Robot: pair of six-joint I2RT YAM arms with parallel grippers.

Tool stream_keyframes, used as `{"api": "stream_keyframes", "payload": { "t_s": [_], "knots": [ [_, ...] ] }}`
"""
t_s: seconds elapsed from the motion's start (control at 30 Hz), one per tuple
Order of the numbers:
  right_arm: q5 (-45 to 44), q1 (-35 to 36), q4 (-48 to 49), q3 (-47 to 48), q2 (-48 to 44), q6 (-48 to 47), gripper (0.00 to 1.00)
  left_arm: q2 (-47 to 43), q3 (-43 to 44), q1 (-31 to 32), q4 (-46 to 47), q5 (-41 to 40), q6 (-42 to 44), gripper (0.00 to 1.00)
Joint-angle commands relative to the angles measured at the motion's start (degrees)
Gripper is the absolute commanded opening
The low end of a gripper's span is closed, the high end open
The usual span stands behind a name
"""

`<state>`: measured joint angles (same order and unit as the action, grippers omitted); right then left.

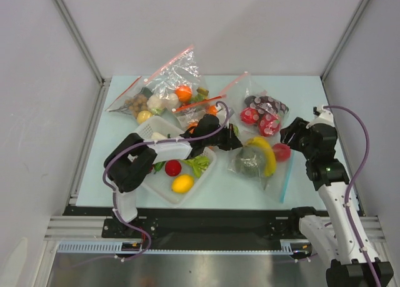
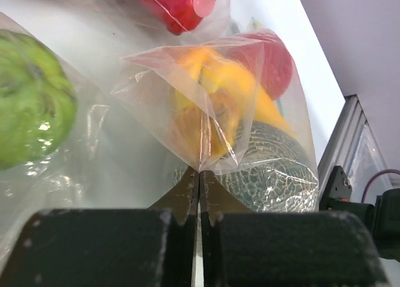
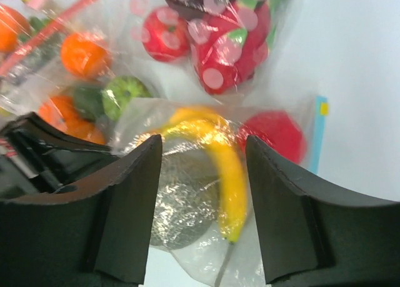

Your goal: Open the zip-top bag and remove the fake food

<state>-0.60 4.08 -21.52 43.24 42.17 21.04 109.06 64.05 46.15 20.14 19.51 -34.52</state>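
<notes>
The zip-top bag (image 1: 274,179) lies right of centre, its light blue strip (image 1: 286,182) along the right edge. Inside it are fake food pieces: a netted melon (image 1: 250,162), a banana (image 1: 267,153) and a red fruit (image 1: 282,152). My left gripper (image 1: 236,142) is shut on the bag's left corner. In the left wrist view the jaws (image 2: 200,174) pinch a fold of clear plastic (image 2: 187,99). My right gripper (image 1: 290,134) hangs open above the bag's right side. Between its fingers (image 3: 203,174) show the banana (image 3: 226,168) and melon (image 3: 181,202) below.
A white tray (image 1: 203,182) with a lemon, a red fruit and green leaves sits under the left arm. Red-strip bags (image 1: 172,80) of toy food lie at the back, and a bag of red and dark toy food lies just behind the task bag. Walls close in left and right.
</notes>
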Motion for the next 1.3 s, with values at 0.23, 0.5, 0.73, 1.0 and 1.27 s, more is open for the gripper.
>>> {"api": "stream_keyframes", "payload": {
  "t_s": [0.23, 0.5, 0.73, 1.0, 1.27],
  "knots": [
    [-3.18, -3.19, -5.55, 1.14, 2.30, -1.35, 0.69, -4.46, -0.60, -0.36, -3.62, -7.29, 7.45, 0.04],
    [2.88, -8.21, -3.71, -0.53, 1.42, -0.03, 0.73, -10.18, 7.31, 6.04, -5.90, -16.60, 22.12, 0.70],
    [2.71, -9.79, -2.92, -0.70, 0.19, 0.67, 0.77, -1.84, 22.40, 15.45, -12.57, -13.88, 37.91, 0.79],
    [4.29, -13.21, -3.18, 0.35, -2.71, 1.02, 0.84, 9.51, 30.70, 21.35, -24.09, -10.72, 44.90, 0.87],
    [5.34, -14.27, -2.22, 0.88, -3.50, 2.16, 0.87, 13.81, 29.46, 22.23, -23.92, -16.77, 45.25, 0.88]
  ]
}}
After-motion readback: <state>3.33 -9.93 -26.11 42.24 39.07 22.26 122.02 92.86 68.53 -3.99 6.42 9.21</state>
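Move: The open bag's blue zip edge lies about 20 cm to the right of the left hand, 13 cm back and 8 cm below; this hand is already pinching the opposite film corner. Between them, roughly 5 cm below the hand, sit the melon (7 cm right, 5 back), the banana (13 right, 4 back) and the red ball (19 right, 2 back). From the right hand the zip is some 7 cm right, 12 back and 20 below. The bag's film corner is carried a couple of centimetres left and down, then let go as the left fingers open wide. That hand arches up about 15 cm, crosses right and back over the bag, and sinks again towards the zip edge, rolling some 50 degrees clockwise as seen from behind it. Above, the empty right hand dips 4 cm, shifts 5 cm right, climbs most of the way back and opens wider. ##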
